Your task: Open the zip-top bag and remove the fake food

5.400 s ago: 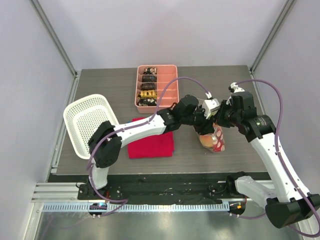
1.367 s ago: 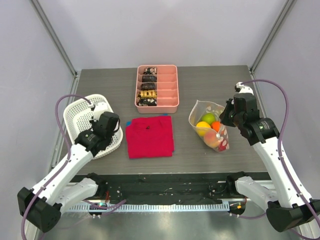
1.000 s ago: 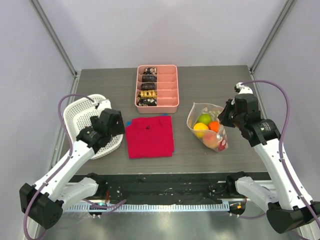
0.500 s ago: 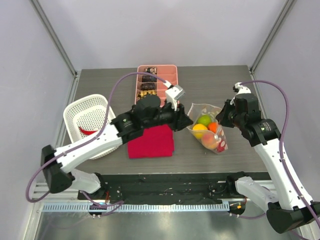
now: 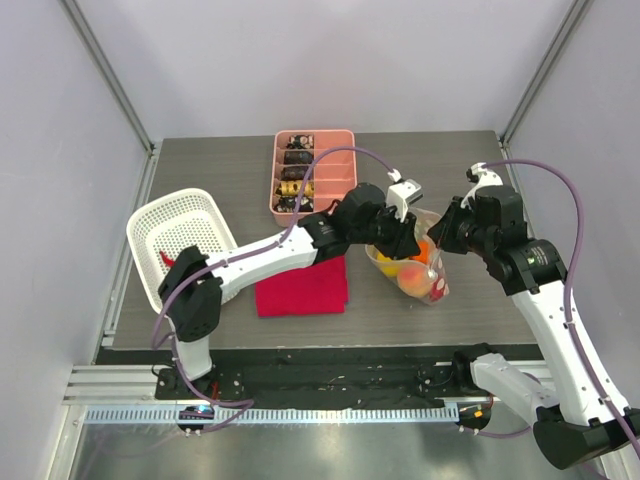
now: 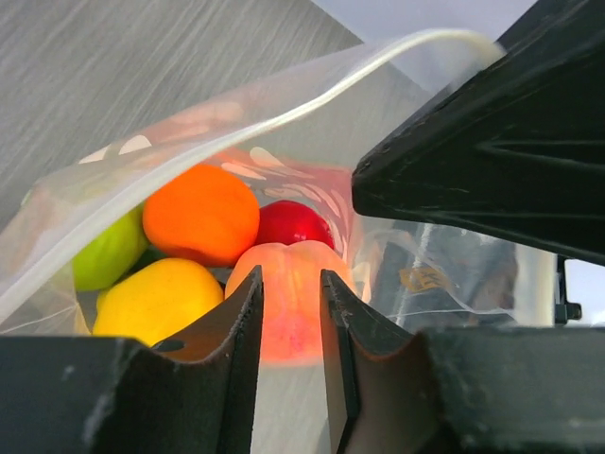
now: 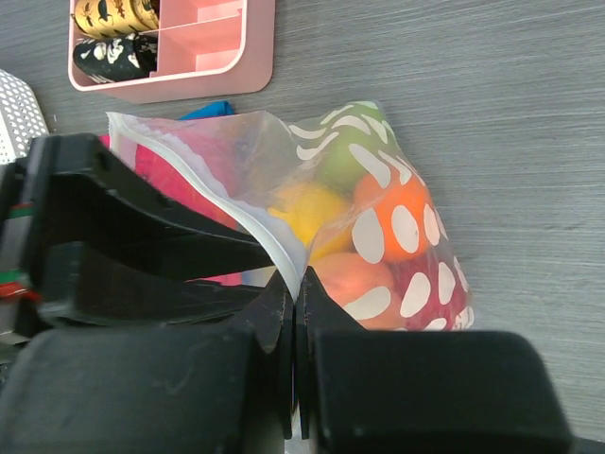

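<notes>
The zip-top bag (image 5: 434,285) (image 7: 397,227), clear with white dots, lies open at the right of the table. My right gripper (image 7: 295,295) (image 5: 443,238) is shut on its upper rim and holds the mouth up. My left gripper (image 6: 291,326) (image 5: 408,250) reaches into the mouth, jaws slightly open in front of a peach (image 6: 291,293). Behind it in the bag lie an orange (image 6: 200,213), a yellow fruit (image 6: 156,301), a green fruit (image 6: 106,255) and a red apple (image 6: 288,225). A red chili (image 5: 163,260) lies in the white basket (image 5: 185,225).
A folded red cloth (image 5: 300,287) lies in the middle, partly under the left arm. A pink divided tray (image 5: 338,185) with dark and gold pieces stands at the back. The basket sits tilted at the table's left edge.
My left arm swung from over the basket across the red cloth into the bag's mouth, and its jaws are opening in front of the peach. The right gripper kept its hold on the rim.
</notes>
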Tool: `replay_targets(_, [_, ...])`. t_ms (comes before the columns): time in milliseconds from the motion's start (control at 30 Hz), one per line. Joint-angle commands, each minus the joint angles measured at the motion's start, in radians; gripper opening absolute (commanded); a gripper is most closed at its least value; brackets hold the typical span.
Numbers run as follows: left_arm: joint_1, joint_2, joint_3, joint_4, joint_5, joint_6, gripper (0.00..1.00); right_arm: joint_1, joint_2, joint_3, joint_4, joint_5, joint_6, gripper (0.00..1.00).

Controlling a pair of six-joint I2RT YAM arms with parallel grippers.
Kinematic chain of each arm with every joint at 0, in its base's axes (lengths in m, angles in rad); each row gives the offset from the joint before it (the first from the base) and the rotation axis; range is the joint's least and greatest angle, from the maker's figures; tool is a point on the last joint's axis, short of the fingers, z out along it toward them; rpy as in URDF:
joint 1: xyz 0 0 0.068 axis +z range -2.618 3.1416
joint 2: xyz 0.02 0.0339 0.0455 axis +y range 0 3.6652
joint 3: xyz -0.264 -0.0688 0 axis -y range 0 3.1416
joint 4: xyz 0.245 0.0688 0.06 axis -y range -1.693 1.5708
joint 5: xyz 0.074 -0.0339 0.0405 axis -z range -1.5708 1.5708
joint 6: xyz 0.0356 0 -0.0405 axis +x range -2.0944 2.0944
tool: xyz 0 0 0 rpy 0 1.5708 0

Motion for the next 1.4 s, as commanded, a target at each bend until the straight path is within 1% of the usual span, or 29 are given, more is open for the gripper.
replay_targets(0, [-0.015,0.008,0.018,0.05,0.047,0.017,0.32,0.001,-0.016,0.043,0.061,-0.024,0.021,0.01])
replay_targets(67, [-0.021,0.028,0.009,0.05,0.056,0.042,0.39,0.002,-0.015,0.022,0.085,-0.026,0.029,0.01])
replay_targets(167, [-0.021,0.049,-0.008,0.048,0.095,0.06,0.45,0.001,-0.009,-0.021,0.14,-0.035,0.058,0.02])
replay_targets(233, [-0.021,0.052,-0.044,0.076,0.139,0.062,0.5,0.001,0.003,-0.046,0.179,-0.041,0.092,0.02])
replay_targets(267, [-0.021,0.051,-0.061,0.097,0.151,0.07,0.55,-0.001,0.008,-0.066,0.19,-0.041,0.106,0.01])
replay_targets(300, [-0.021,0.049,-0.075,0.099,0.165,0.077,0.57,0.002,0.005,-0.081,0.206,-0.043,0.118,0.02])
replay_targets(400, [-0.021,0.054,-0.13,0.146,0.199,0.117,0.64,0.001,-0.016,-0.155,0.245,0.017,0.202,0.02])
replay_targets(433, [-0.022,0.059,-0.146,0.157,0.205,0.12,0.65,-0.001,-0.026,-0.179,0.246,0.028,0.224,0.01])
replay_targets(467, [-0.022,0.06,-0.17,0.174,0.217,0.119,0.66,0.001,-0.042,-0.22,0.245,0.091,0.248,0.01])
replay_targets(500, [-0.025,0.072,-0.181,0.214,0.22,0.111,0.67,0.001,-0.049,-0.239,0.24,0.112,0.258,0.01])
replay_targets(600, [-0.041,0.103,-0.195,0.255,0.178,0.094,0.7,0.001,-0.037,-0.258,0.178,0.17,0.258,0.01])
replay_targets(633, [-0.045,0.109,-0.195,0.268,0.15,0.084,0.72,-0.001,-0.036,-0.254,0.133,0.185,0.256,0.01])
replay_targets(667, [-0.048,0.114,-0.2,0.292,0.1,0.071,0.73,0.001,-0.039,-0.261,0.125,0.195,0.255,0.01])
replay_targets(767, [-0.059,0.117,-0.227,0.378,0.04,0.042,0.75,0.001,-0.078,-0.279,0.113,0.242,0.261,0.01])
replay_targets(800, [-0.064,0.118,-0.241,0.392,-0.015,0.04,0.76,0.001,-0.082,-0.276,0.104,0.265,0.267,0.01])
replay_targets(900, [-0.065,0.109,-0.271,0.442,-0.077,0.04,0.75,0.001,-0.064,-0.236,0.046,0.308,0.258,0.01])
replay_targets(933, [-0.065,0.103,-0.302,0.462,-0.08,0.039,0.75,0.001,-0.058,-0.224,0.003,0.352,0.267,0.01])
replay_targets(1000, [-0.065,0.105,-0.308,0.473,-0.077,0.04,0.76,0.001,-0.065,-0.21,-0.01,0.364,0.278,0.01])
replay_targets(1100, [-0.065,0.138,-0.263,0.432,-0.056,0.021,0.75,0.001,-0.069,-0.231,-0.023,0.373,0.353,0.01])
replay_targets(1133, [-0.065,0.144,-0.264,0.439,-0.048,0.011,0.75,-0.001,-0.053,-0.233,-0.025,0.342,0.353,0.05])
replay_targets(1167, [-0.065,0.146,-0.27,0.456,-0.054,-0.001,0.75,0.001,-0.046,-0.23,-0.017,0.292,0.322,0.24])
replay_targets(1200, [-0.064,0.146,-0.275,0.456,-0.057,-0.005,0.75,0.001,-0.036,-0.222,-0.019,0.258,0.305,0.34])
replay_targets(1233, [-0.061,0.148,-0.273,0.452,-0.057,-0.007,0.75,-0.001,-0.032,-0.189,-0.037,0.223,0.292,0.41])
replay_targets(1267, [-0.058,0.148,-0.273,0.44,-0.057,-0.009,0.75,0.001,-0.03,-0.164,-0.062,0.229,0.276,0.53])
replay_targets(1300, [-0.055,0.146,-0.273,0.438,-0.054,-0.01,0.74,0.001,-0.041,-0.141,-0.113,0.244,0.273,0.6])
replay_targets(1333, [-0.045,0.146,-0.276,0.436,-0.05,-0.015,0.74,-0.001,-0.055,-0.098,-0.128,0.289,0.267,0.66])
replay_targets(1367, [-0.036,0.144,-0.279,0.438,-0.04,-0.025,0.73,-0.001,-0.085,-0.077,-0.152,0.323,0.268,0.77])
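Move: Inside the open bag, the peach lies about 8 cm below the left fingers, some 3 cm to their right and 2 cm back. The yellow fruit sits about 4 cm farther out than the peach and 3 cm left of it; the orange is 5 cm farther out and 3 cm right of it. From the right hand, which pinches the bag's rim, the peach lies about 11 cm down, 3 cm back and 2 cm left. Sinking about 12 cm into the bag's mouth and drawing slightly back, the left hand opens its fingers wide and brings them down on either side of the peach. The right hand, still pinching the rim, lowers about 9 cm, then swings some 5 cm to the right while turning about 20 degrees clockwise, and finally opens to let go of the rim. ##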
